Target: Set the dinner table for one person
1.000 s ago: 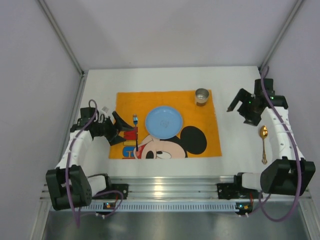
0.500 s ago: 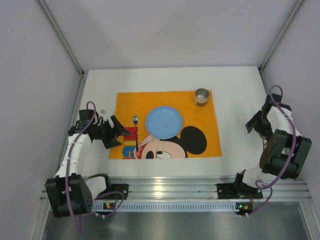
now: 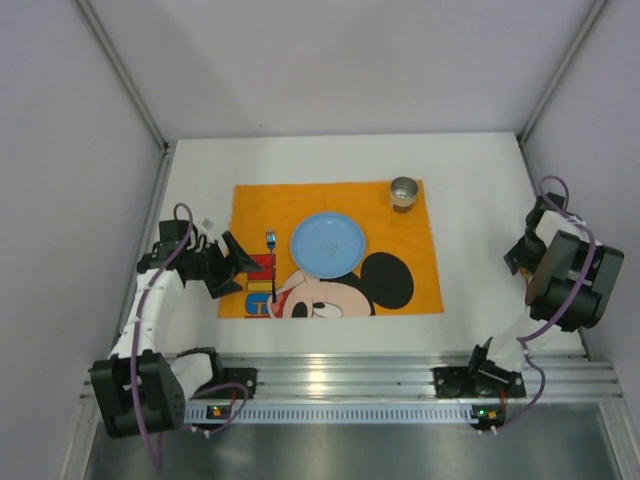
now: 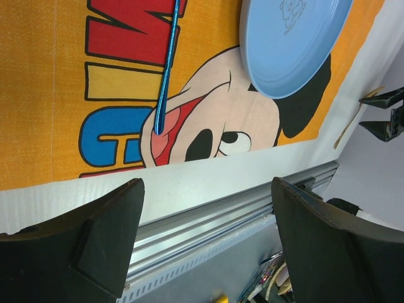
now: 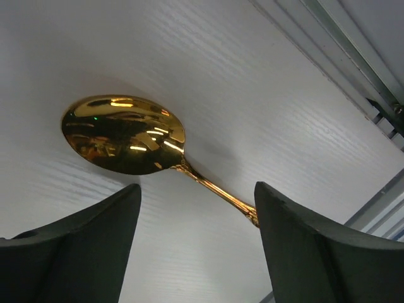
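The white dinner table [image 3: 300,160] carries an orange Mickey Mouse placemat [image 3: 410,250]. On the mat lie a blue plate [image 3: 328,244], a blue fork [image 3: 271,265] to its left and a metal cup [image 3: 404,192] at the far right corner. My left gripper [image 3: 236,262] stands open just left of the fork; in the left wrist view its gripper [image 4: 208,246] holds nothing, with the fork [image 4: 165,76] and plate [image 4: 290,44] ahead. In the right wrist view my right gripper [image 5: 196,243] hangs open low over a gold spoon [image 5: 123,134], whose handle runs between the fingers.
The right arm [image 3: 560,275] is folded over the table's right edge and hides the spoon from above. An aluminium rail [image 3: 330,375] runs along the near edge. Grey walls close in the back and both sides.
The right arm has swung back from beside the cup and come down over the spoon at the right edge, its jaws narrowing slightly. The left arm has drawn back a little.
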`<control>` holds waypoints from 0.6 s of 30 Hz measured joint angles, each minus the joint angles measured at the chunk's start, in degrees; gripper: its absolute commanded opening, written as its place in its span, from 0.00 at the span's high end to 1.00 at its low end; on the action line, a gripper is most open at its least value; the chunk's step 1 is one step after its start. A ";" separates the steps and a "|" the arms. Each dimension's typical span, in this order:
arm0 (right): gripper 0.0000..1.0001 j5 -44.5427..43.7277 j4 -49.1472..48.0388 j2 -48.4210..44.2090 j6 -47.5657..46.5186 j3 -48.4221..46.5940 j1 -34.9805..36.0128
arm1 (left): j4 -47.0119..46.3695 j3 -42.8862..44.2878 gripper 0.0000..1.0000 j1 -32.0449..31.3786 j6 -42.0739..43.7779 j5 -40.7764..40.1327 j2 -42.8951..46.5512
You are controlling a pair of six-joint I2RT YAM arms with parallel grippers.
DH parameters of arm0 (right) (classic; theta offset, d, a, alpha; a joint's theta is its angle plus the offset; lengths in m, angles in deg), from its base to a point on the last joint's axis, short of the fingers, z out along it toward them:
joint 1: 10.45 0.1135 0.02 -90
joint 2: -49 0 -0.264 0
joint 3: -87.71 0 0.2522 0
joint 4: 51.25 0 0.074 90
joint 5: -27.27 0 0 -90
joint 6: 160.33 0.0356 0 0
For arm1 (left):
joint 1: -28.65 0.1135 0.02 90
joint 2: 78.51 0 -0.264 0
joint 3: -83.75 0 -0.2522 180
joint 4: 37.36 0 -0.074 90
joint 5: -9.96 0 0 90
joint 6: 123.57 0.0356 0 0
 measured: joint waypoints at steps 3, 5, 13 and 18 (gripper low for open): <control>0.45 -0.37 -2.54 1.07 0.07 -0.02 0.00 | 0.02 -0.13 0.14 0.00 0.00 -0.02 0.13; 0.61 -0.70 -4.42 1.44 0.04 0.15 0.00 | 0.00 -0.15 0.14 0.00 0.00 -0.13 0.15; 0.80 -3.48 -8.96 2.32 -1.49 1.07 -0.04 | 0.02 -0.15 0.14 0.00 0.00 -0.55 0.87; 0.80 -2.99 -9.35 2.34 -3.10 1.03 -0.04 | 0.00 -0.15 0.14 0.00 0.00 -0.59 0.90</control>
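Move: The spoon lies flat on the bare table at the right edge, bowl outward. Its middle is some 2 cm back from the right hand, 1 cm to the right and 2 cm below. The nearest other things are the mug, about 21 cm ahead, 30 cm left and slightly higher, and the plate, roughly 8 cm ahead and 50 cm left. From the left hand, the spoon lies about 72 cm to the right, 1 cm back and 11 cm below. The right fingers, well open and not yet touching, close on the spoon's neck just behind the bowl and pinch it there. While closing, the hand edges about 2 cm forward and 2 cm right, sinking roughly 1 cm, with some 5 degrees of tilt, then stays in place holding the pinch. ##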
